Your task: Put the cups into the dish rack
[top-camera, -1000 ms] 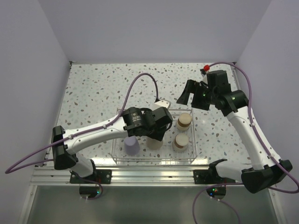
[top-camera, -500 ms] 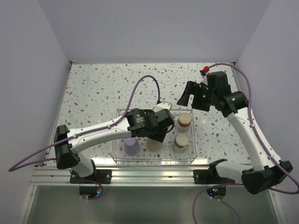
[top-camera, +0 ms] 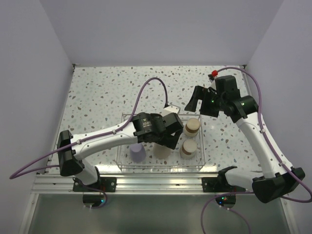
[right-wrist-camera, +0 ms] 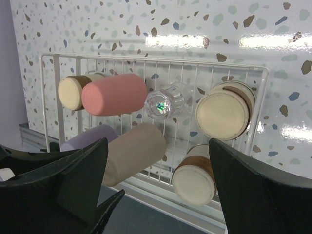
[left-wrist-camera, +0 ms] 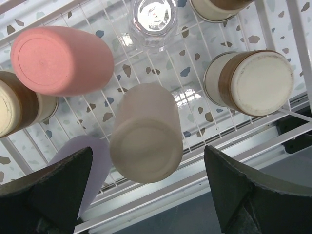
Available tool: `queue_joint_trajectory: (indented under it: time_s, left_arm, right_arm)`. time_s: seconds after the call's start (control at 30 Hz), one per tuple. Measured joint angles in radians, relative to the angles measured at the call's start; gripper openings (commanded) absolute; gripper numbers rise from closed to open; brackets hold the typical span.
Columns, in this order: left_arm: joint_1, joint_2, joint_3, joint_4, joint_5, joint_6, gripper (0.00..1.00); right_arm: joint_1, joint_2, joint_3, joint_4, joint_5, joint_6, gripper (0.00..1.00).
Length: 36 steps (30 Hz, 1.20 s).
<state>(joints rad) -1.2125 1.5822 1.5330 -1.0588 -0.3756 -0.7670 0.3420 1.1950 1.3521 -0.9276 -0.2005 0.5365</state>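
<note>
The dish rack (top-camera: 201, 157) holds all the cups I can see, base up. In the left wrist view the beige cup (left-wrist-camera: 146, 139) stands below and between my left gripper's (left-wrist-camera: 148, 192) spread fingers, which do not touch it. Around it are the red-pink cup (left-wrist-camera: 61, 61), the clear cup (left-wrist-camera: 153, 19), the lavender cup (left-wrist-camera: 95, 158) and brown-banded cups with cream bases (left-wrist-camera: 253, 83). My left gripper (top-camera: 168, 139) is open over the rack's middle. My right gripper (top-camera: 195, 100) hangs open behind the rack's far right corner, holding nothing, and looks down on the rack (right-wrist-camera: 146, 54).
The rack sits near the front of the speckled table (top-camera: 97, 97), just behind the metal rail (top-camera: 156, 183) at the near edge. White walls close in the back and both sides. Purple cables loop from both arms.
My left wrist has shifted slightly over the rack and its jaws now stand wide of the beige cup. The right arm has not moved.
</note>
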Motion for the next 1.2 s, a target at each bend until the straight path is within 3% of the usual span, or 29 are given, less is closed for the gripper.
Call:
queue_joint_trajectory:
  time_s: [0.37, 0.6, 0.67, 0.83, 1.03, 1.2]
  left_arm:
    - [-0.001, 0.009, 0.218, -0.081, -0.103, 0.001, 1.00]
    - [0.037, -0.074, 0.232, -0.125, -0.248, 0.016, 1.00]
    - [0.121, -0.130, 0.201, -0.113, -0.266, 0.031, 1.00]
    - [0.476, -0.323, 0.032, 0.006, -0.278, 0.131, 1.00]
    - [0.644, -0.521, -0.218, 0.234, -0.358, 0.259, 1.00]
    - [0.803, -0.562, -0.460, 0.478, -0.355, 0.335, 1.00]
  right_arm:
    - [0.000, -0.005, 0.009, -0.002, 0.007, -0.003, 0.87]
    - [0.000, -0.005, 0.109, -0.005, 0.031, -0.006, 0.87]
    - [0.000, -0.008, 0.124, -0.005, 0.039, -0.008, 0.87]
    - [0.000, -0.034, 0.135, -0.011, 0.068, -0.018, 0.87]
    - [0.000, -0.086, 0.136, -0.029, 0.105, -0.029, 0.88]
    - [0.000, -0.132, 0.136, -0.055, 0.130, -0.045, 0.89]
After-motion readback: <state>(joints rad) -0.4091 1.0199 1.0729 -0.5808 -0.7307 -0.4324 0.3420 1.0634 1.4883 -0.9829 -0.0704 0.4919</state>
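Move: The beige cup, already let go, stands upside down in the rack between my open left fingers, its middle about 4 cm below that hand and some 1 cm ahead. From my left hand, the purple cup lies about 12 cm left and 1 cm back, the brown-banded cup 13 cm right and level, the pink cup 11 cm ahead and 5 cm left. From my right hand, the beige cup is roughly 10 cm back, 15 cm left, 12 cm below. I lift my wide-open left hand nearly straight up off the beige cup, about 9 cm, then swing it fast to the left and forward, out of the rack to over the bare table, some 30 cm left in all. On the way it turns about 45 degrees counter-clockwise and tips up, sinking a little at the end. My empty right hand rises some 7 cm, easing right, away from the rack. ##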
